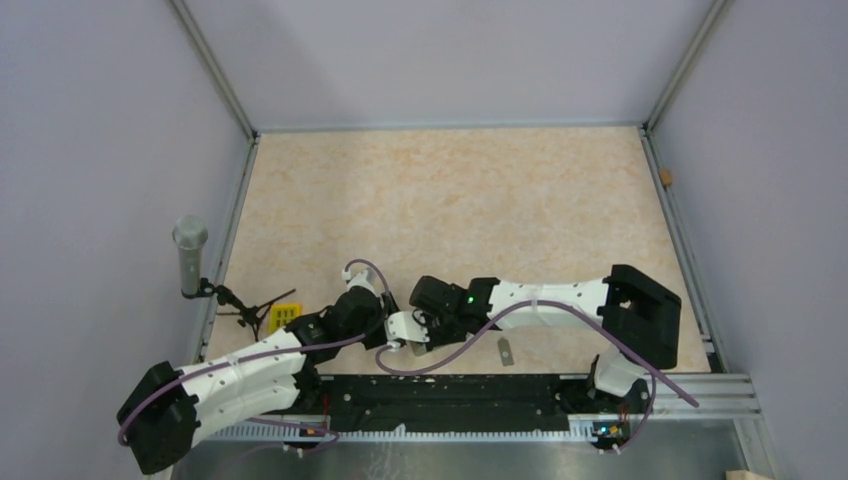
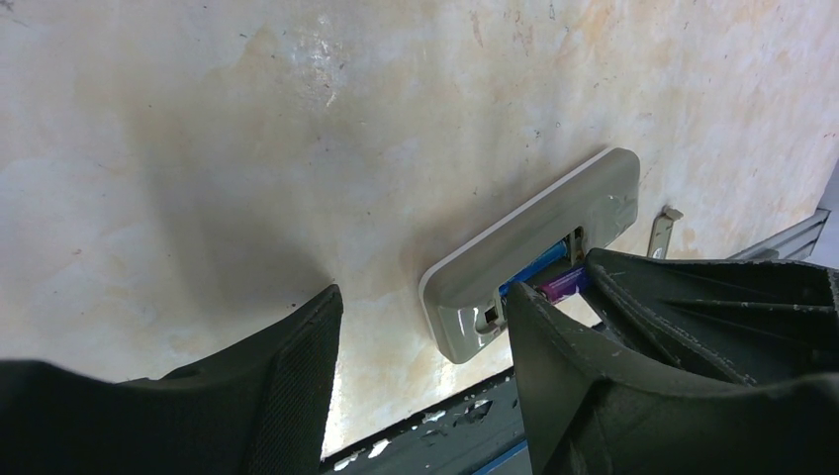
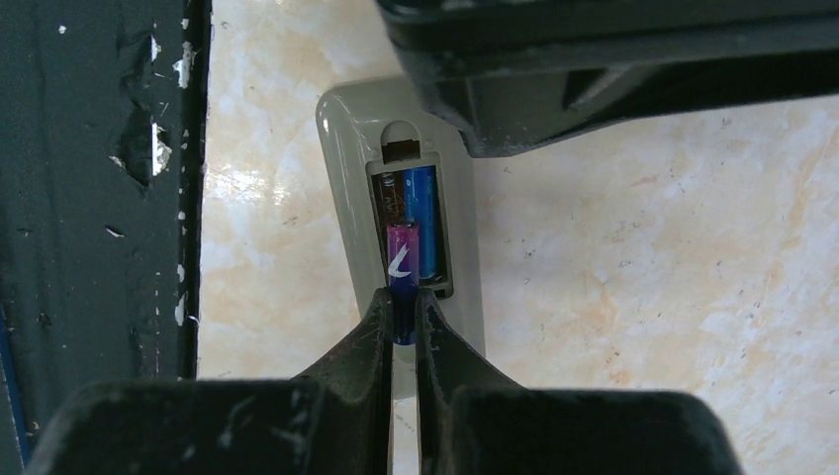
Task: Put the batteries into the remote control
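Note:
The remote control (image 3: 344, 178) lies grey back up near the table's front edge, its battery compartment uncovered. One blue battery (image 3: 425, 223) lies in the right slot. My right gripper (image 3: 403, 317) is shut on the second battery (image 3: 403, 259), whose purple end tips into the left slot beside the first. In the left wrist view the remote control (image 2: 554, 223) lies just past the right finger (image 2: 564, 376) of my left gripper (image 2: 425, 366), which stands open with nothing between its fingers. In the top view both grippers meet at the front centre and hide the remote.
A small grey cover piece (image 1: 506, 351) lies on the table right of the grippers. A yellow block (image 1: 285, 318) sits at the front left by a stand with a grey cylinder (image 1: 190, 250). The dark base rail (image 3: 89, 198) runs right beside the remote.

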Robot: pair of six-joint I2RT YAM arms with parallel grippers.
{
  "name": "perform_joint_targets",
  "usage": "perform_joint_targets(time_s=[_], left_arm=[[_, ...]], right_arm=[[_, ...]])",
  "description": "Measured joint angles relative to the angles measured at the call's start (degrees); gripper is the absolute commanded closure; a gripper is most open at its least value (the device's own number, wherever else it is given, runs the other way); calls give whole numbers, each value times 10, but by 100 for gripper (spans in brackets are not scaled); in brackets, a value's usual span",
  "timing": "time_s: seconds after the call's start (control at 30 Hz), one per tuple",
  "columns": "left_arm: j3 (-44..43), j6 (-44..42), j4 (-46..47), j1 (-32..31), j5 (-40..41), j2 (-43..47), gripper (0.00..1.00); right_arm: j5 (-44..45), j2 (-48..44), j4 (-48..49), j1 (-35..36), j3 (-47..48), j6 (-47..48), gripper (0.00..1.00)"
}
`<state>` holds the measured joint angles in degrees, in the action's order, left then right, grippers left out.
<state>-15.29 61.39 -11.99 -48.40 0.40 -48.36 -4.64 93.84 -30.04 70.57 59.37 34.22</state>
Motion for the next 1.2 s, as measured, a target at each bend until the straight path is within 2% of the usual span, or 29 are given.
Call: perform_joint_targets(time_s=[0.27,0.67,1.07,1.2], left_arm=[[2,0,0,1,0,4,34],[3,1,1,2,-2,6,33],[3,0,2,3,-2,6,33],[3,0,1,3,-4,6,33]], right_arm=[[-2,12,2,10,0,23,100],[4,16,1,20,5,35,77],[24,14,3,21,8,35,75],[37,-18,7,21,6,25,75]])
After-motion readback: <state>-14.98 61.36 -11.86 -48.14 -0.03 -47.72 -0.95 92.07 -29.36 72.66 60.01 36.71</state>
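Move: Just right of the battery slot's middle, the right hand holds the purple battery, its free end already over the slot. The remote's empty half-slot lies about 3 cm left, 1 cm back and 2 cm below that hand; the blue battery sits in the front half, about 3 cm left, level fore-and-aft and 2 cm below. The loose battery cover is some 12 cm right, 4 cm back and 4 cm below. From the left hand, the half-slot is roughly 6 cm right, 2 cm back and 2 cm down. Easing about 1 cm back, left and down, the right hand brings the purple battery's left end into the empty half of the slot beside the blue battery. The fingers then open about a quarter of their range and let go, and the hand backs off upward some 2 cm and 1 cm forward, with a slight tilt. The left hand stays beside the remote's left end. ##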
